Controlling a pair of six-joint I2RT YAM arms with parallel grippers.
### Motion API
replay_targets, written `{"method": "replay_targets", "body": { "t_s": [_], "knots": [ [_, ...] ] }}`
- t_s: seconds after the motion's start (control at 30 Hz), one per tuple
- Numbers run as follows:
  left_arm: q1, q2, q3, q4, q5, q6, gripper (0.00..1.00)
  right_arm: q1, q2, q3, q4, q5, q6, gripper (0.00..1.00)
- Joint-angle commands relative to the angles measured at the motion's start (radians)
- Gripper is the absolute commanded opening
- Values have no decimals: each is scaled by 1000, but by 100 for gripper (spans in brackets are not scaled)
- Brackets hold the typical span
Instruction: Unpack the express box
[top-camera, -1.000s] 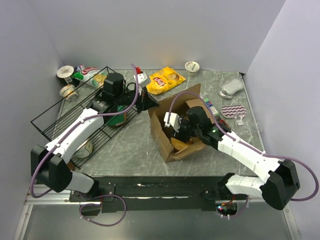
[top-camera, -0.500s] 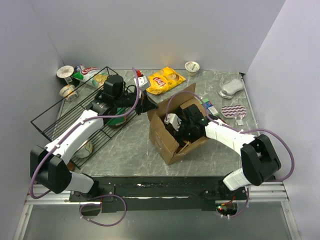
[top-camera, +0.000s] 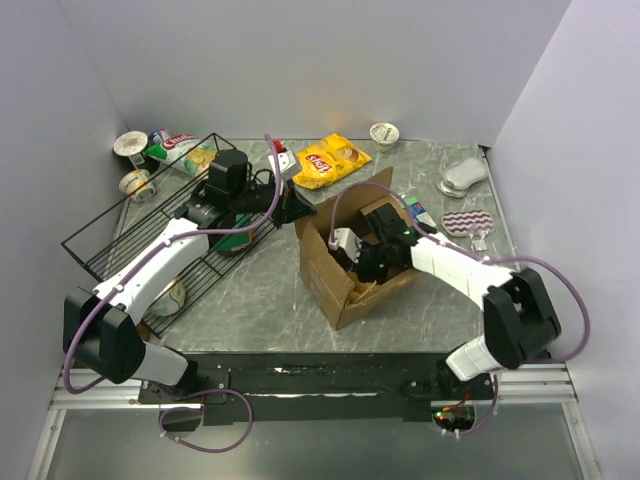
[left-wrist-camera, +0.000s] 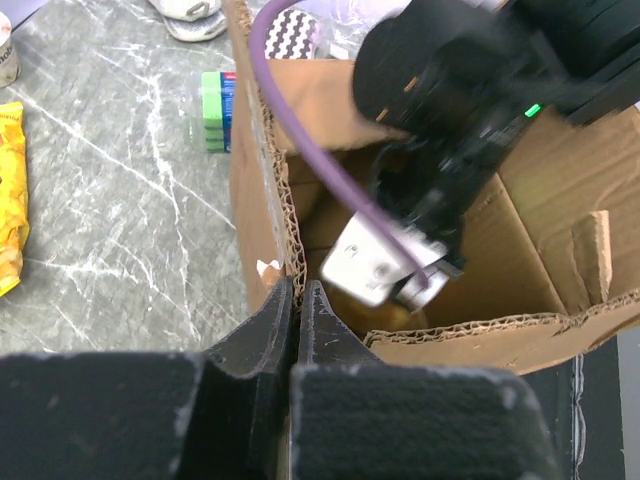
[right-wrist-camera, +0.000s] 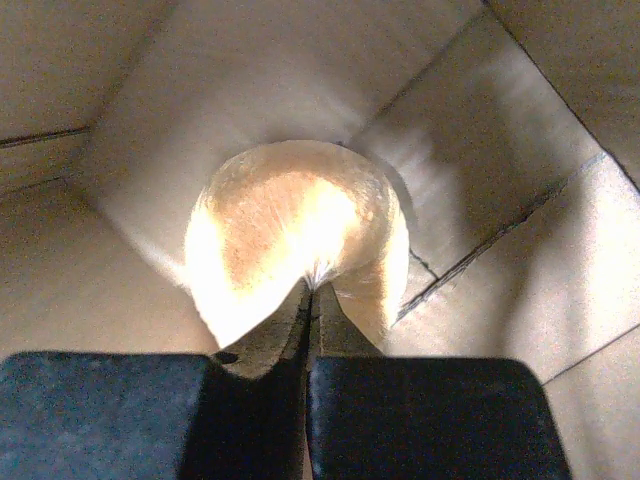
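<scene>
The express box (top-camera: 335, 285) is an open brown cardboard carton in the middle of the table, flaps up. My left gripper (top-camera: 300, 212) is shut on the corrugated edge of its left wall (left-wrist-camera: 255, 200), with the wall pinched between the fingers (left-wrist-camera: 297, 290). My right gripper (right-wrist-camera: 309, 288) reaches down inside the box and is shut on the crinkled wrapper of a round golden-orange packet (right-wrist-camera: 290, 230) lying on the box floor. In the top view the right wrist (top-camera: 375, 250) hides the packet and its fingertips.
A black wire basket (top-camera: 120, 235) stands at the left under my left arm. A yellow snack bag (top-camera: 330, 160) and a small cup (top-camera: 384, 133) lie behind the box. A blue-green carton (top-camera: 420, 213), a white item (top-camera: 463, 175) and a zigzag-patterned item (top-camera: 468, 221) lie right of the box.
My right arm has swung its elbow in and pushed the wrist deeper into the box. The orange packet seen in the box before is now covered. My left gripper stays on the box edge.
</scene>
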Motion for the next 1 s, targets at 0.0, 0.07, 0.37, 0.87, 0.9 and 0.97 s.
{"method": "replay_targets", "body": {
  "t_s": [0.0, 0.07, 0.37, 0.87, 0.9, 0.97],
  "knots": [
    [-10, -21, -1, 89, 40, 21, 1, -13, -180, 105, -89, -95, 44, 0],
    [-7, -22, 0, 75, 34, 32, 1, -10, -292, 162, -98, -138, 45, 0],
    [-2, -19, -9, 66, 1, 69, 1, -5, -470, 366, -204, -96, 155, 0],
    [123, -111, -46, -153, -23, 158, 1, -489, -449, 244, 15, 168, 401, 0],
    [125, -119, -53, -161, -25, 158, 1, -490, -423, 225, 14, 165, 394, 0],
    [125, -134, -60, -176, -45, 166, 1, -492, -395, 178, 0, 159, 371, 0]
  ]
}}
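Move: Inside the open cardboard box, the right hand already has the round wrapped bun pinched shut at its fingertips. Its way out leads over the box's right wall. The blue-green carton stands beyond that wall, about 18 cm ahead, 12 cm right and 7 cm below; the patterned pouch is some 16 cm ahead, 24 cm right and 8 cm below. From the left hand, gripping the rim, the carton lies roughly 13 cm ahead, 30 cm right and 26 cm below. Lifting the bun steeply out of the box by about 27 cm, the right hand then swings right some 17 cm and forward about 10, over the box's right wall, sinking slightly at the end. Its wrist turns roughly 45 degrees clockwise, fingers staying shut on the wrap. The left hand keeps its pinch on the rim and late on draws the box left. ##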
